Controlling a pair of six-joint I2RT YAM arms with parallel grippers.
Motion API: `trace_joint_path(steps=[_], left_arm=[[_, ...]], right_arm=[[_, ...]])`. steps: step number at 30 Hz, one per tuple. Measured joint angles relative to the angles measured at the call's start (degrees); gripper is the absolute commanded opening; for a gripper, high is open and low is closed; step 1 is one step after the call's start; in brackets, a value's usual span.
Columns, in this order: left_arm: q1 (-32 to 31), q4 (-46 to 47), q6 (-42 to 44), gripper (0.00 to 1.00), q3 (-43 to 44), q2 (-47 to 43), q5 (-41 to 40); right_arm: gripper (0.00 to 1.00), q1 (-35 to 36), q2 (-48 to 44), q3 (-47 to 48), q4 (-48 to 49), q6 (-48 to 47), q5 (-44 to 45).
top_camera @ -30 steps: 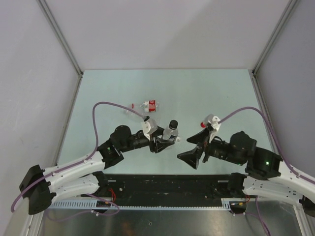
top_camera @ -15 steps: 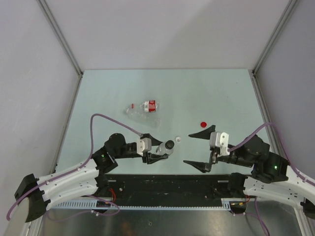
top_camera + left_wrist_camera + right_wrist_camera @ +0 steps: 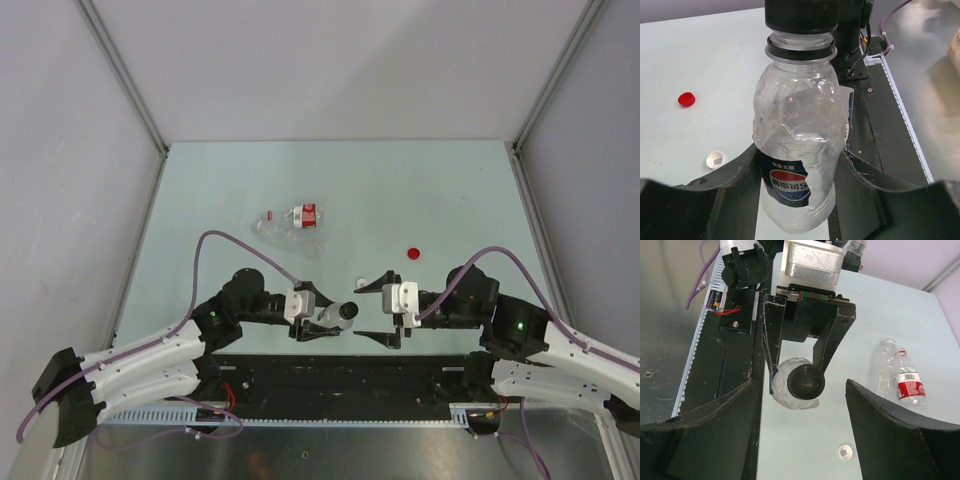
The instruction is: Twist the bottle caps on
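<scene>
A clear bottle (image 3: 328, 319) with a blue label is held roughly upright above the table, and my left gripper (image 3: 318, 314) is shut on its body (image 3: 800, 125). A black cap (image 3: 348, 311) sits on its neck (image 3: 801, 15). My right gripper (image 3: 368, 311) faces that cap (image 3: 807, 381) from the side, open, one finger to each side and not touching it. A loose white cap (image 3: 361, 284) lies on the table just beyond the grippers (image 3: 845, 452). A red cap (image 3: 413, 252) lies further right (image 3: 686, 99). Two more bottles (image 3: 290, 220) lie side by side at the middle left, one red-labelled (image 3: 908, 384).
The pale green table (image 3: 450, 190) is fenced by grey walls on three sides. A black base strip (image 3: 340, 375) with both arm mounts and cables runs along the near edge, just in front of the held bottle.
My right arm has swung left from near the red cap until its jaws face the black cap, and the jaws have narrowed a little. My left arm has drawn the bottle nearer the table's front edge.
</scene>
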Motion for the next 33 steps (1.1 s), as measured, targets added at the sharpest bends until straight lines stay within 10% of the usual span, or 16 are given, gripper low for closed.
trace_joint_path(steps=[33], left_arm=[[0.0, -4.68, 0.46, 0.0, 2.62, 1.68, 2.69]], right_arm=[[0.21, -0.02, 3.76, 0.0, 0.35, 1.99, 0.22]])
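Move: The black cap, already sitting on the upright bottle's neck, is about 2 cm left, 1 cm ahead and 1 cm below the right hand, at the mouth of its open fingers. The white cap lies roughly straight ahead of the right hand, some 13 cm out and 29 cm down; the red cap is about 20 cm ahead, 14 cm right and as low. From the left hand, the black cap is almost straight above, about 11 cm up and 1 cm right. Down and leftward in small steps, the right hand eases about 2 cm onto the black cap, its fingers nearly level and pointing left. Its fingers close from wide open to roughly half that gap and pinch the cap from both sides, the grip tightening at the end; the wrist hardly turns. The left hand keeps holding the bottle upright, nearly still. ##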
